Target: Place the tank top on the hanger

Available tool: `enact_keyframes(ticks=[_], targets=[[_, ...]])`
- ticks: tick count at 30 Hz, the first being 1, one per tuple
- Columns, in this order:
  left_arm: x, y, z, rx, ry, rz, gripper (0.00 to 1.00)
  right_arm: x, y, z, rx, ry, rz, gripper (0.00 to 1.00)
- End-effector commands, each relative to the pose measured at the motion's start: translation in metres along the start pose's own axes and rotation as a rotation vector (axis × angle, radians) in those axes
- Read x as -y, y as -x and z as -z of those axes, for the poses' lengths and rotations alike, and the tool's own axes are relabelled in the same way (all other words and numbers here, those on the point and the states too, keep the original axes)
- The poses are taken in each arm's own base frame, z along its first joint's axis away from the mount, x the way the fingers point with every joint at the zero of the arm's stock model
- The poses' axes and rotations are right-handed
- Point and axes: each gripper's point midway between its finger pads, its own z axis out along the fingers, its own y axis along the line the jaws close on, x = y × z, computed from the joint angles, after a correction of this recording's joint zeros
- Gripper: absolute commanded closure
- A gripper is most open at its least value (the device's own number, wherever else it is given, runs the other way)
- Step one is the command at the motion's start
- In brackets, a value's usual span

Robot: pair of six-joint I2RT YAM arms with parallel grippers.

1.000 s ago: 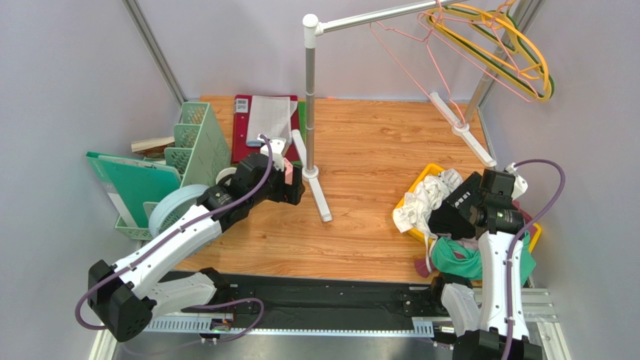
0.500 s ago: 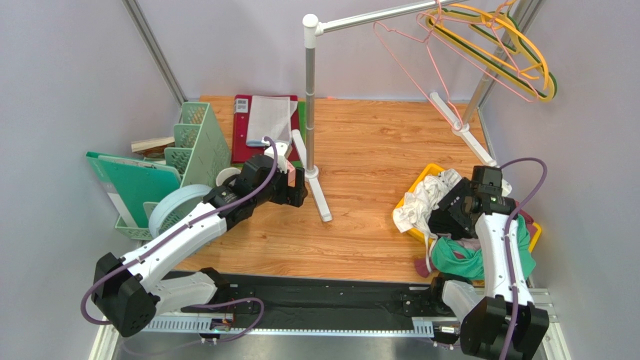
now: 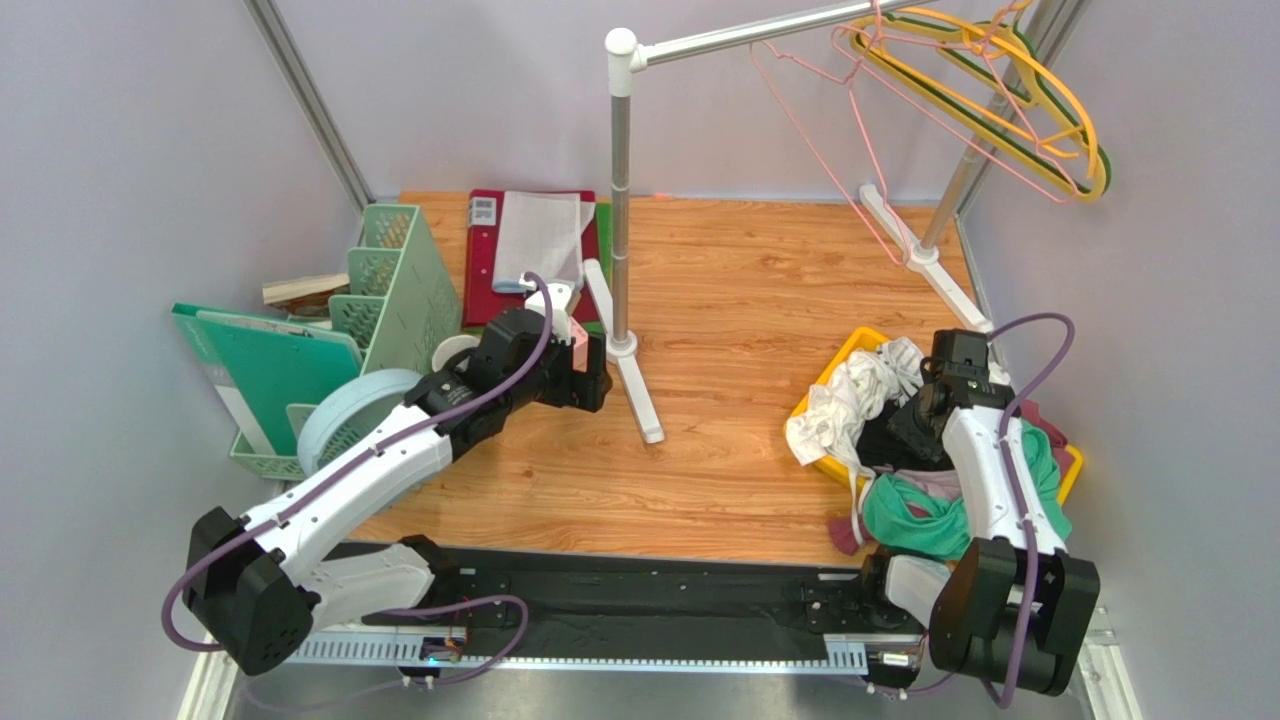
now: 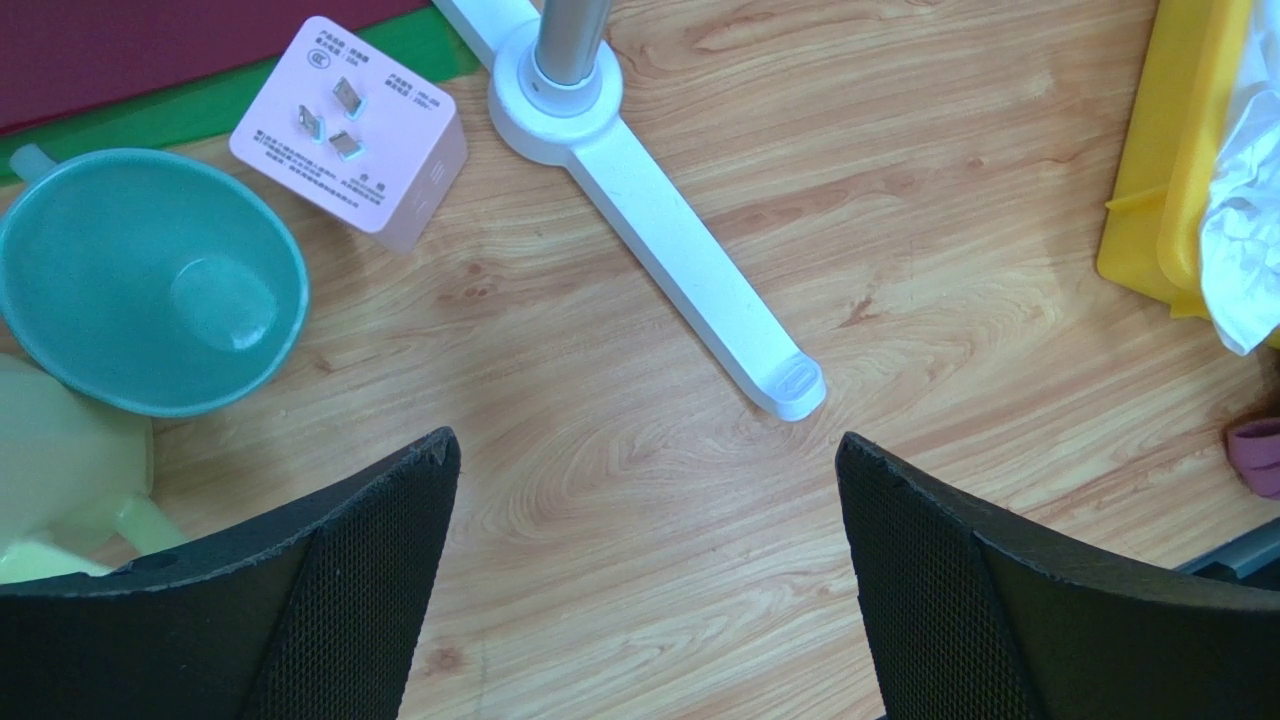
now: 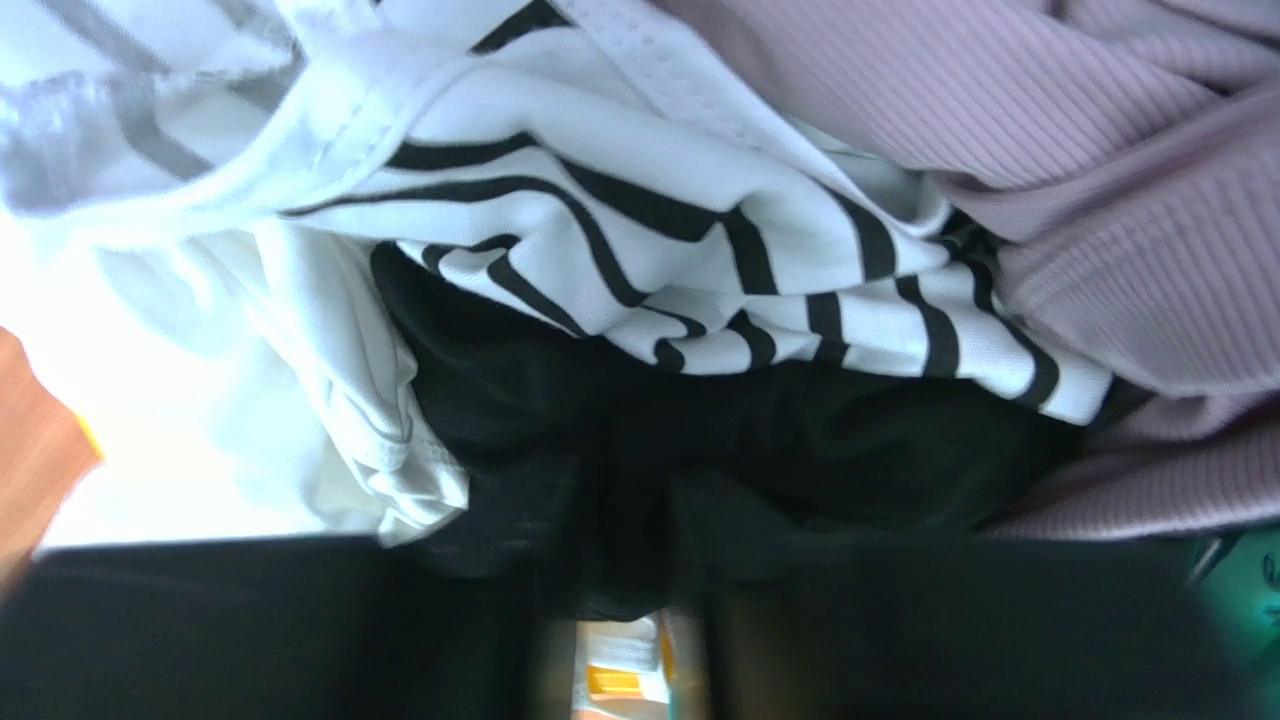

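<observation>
The tank top (image 5: 721, 435) is black fabric lying in the yellow basket (image 3: 845, 351) under a black-and-white striped garment (image 5: 751, 255). My right gripper (image 5: 624, 510) is pushed down into the pile and its fingers are pinched on a fold of this black fabric; from above, that gripper (image 3: 917, 428) sits in the basket beside the dark cloth (image 3: 884, 443). The pink wire hanger (image 3: 821, 138) hangs from the rack's rail at the top. My left gripper (image 4: 646, 450) hovers open over bare wood near the rack's foot, seen from above as the left gripper (image 3: 594, 375).
The rack's pole (image 3: 619, 180) and white foot (image 4: 676, 248) stand mid-table. Yellow and green hangers (image 3: 1037, 113) share the rail. A green garment (image 3: 917, 518) and a mauve ribbed one (image 5: 1112, 180) fill the basket. A teal bowl (image 4: 143, 293), pink plug cube (image 4: 368, 128) and green organiser (image 3: 398, 278) sit left.
My right gripper sank deeper into the basket and its jaws closed from wide apart onto the black fabric. The pink hanger swayed on the rail. The left arm barely moved.
</observation>
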Motion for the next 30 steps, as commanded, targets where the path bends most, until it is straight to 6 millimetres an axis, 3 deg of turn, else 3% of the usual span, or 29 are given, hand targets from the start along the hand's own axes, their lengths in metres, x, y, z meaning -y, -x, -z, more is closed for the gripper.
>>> enact_keyframes(ticks=[1, 3, 15, 25, 30], targets=[[-0.002, 0.018, 0.011, 0.065, 0.014, 0.018, 0.01, -0.018, 0.022, 0.005, 0.060, 0.062, -0.003, 0.90], [-0.004, 0.020, 0.014, 0.072, 0.021, 0.018, 0.01, -0.021, 0.032, 0.016, 0.086, 0.072, 0.005, 1.00], [-0.013, 0.029, 0.028, 0.106, 0.061, 0.026, 0.01, -0.040, 0.120, 0.109, 0.378, 0.137, 0.036, 1.00], [-0.021, 0.027, 0.040, 0.127, 0.094, 0.040, 0.01, -0.061, 0.145, 0.160, 0.480, 0.271, 0.036, 1.00], [-0.025, 0.027, 0.046, 0.145, 0.102, 0.036, 0.01, -0.055, 0.166, 0.195, 0.585, 0.257, 0.054, 1.00]])
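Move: The black tank top lies bunched right at the right fingertips, its middle some 3 cm to their left and 2 cm lower. The striped cloth is about 4 cm ahead, the white cloth roughly 9 cm left and 3 cm ahead, the lilac cloth 7 cm right and 3 cm ahead, the green cloth 7 cm right and 8 cm back, all slightly below the hand. From the left hand the tank top is about 42 cm right, 7 cm back and 11 cm lower. The right hand, its partly closed fingers already down in the black tank top, finishes the pinch on the fabric and then, once shut, draws it up out of the pile by about 18 cm, drifting 6 or 7 cm forward as its fingers tip up some 25 degrees towards the front. Meanwhile the left hand, empty and wide open, eases about 3 cm to its left and rises as much, away from the basket. ##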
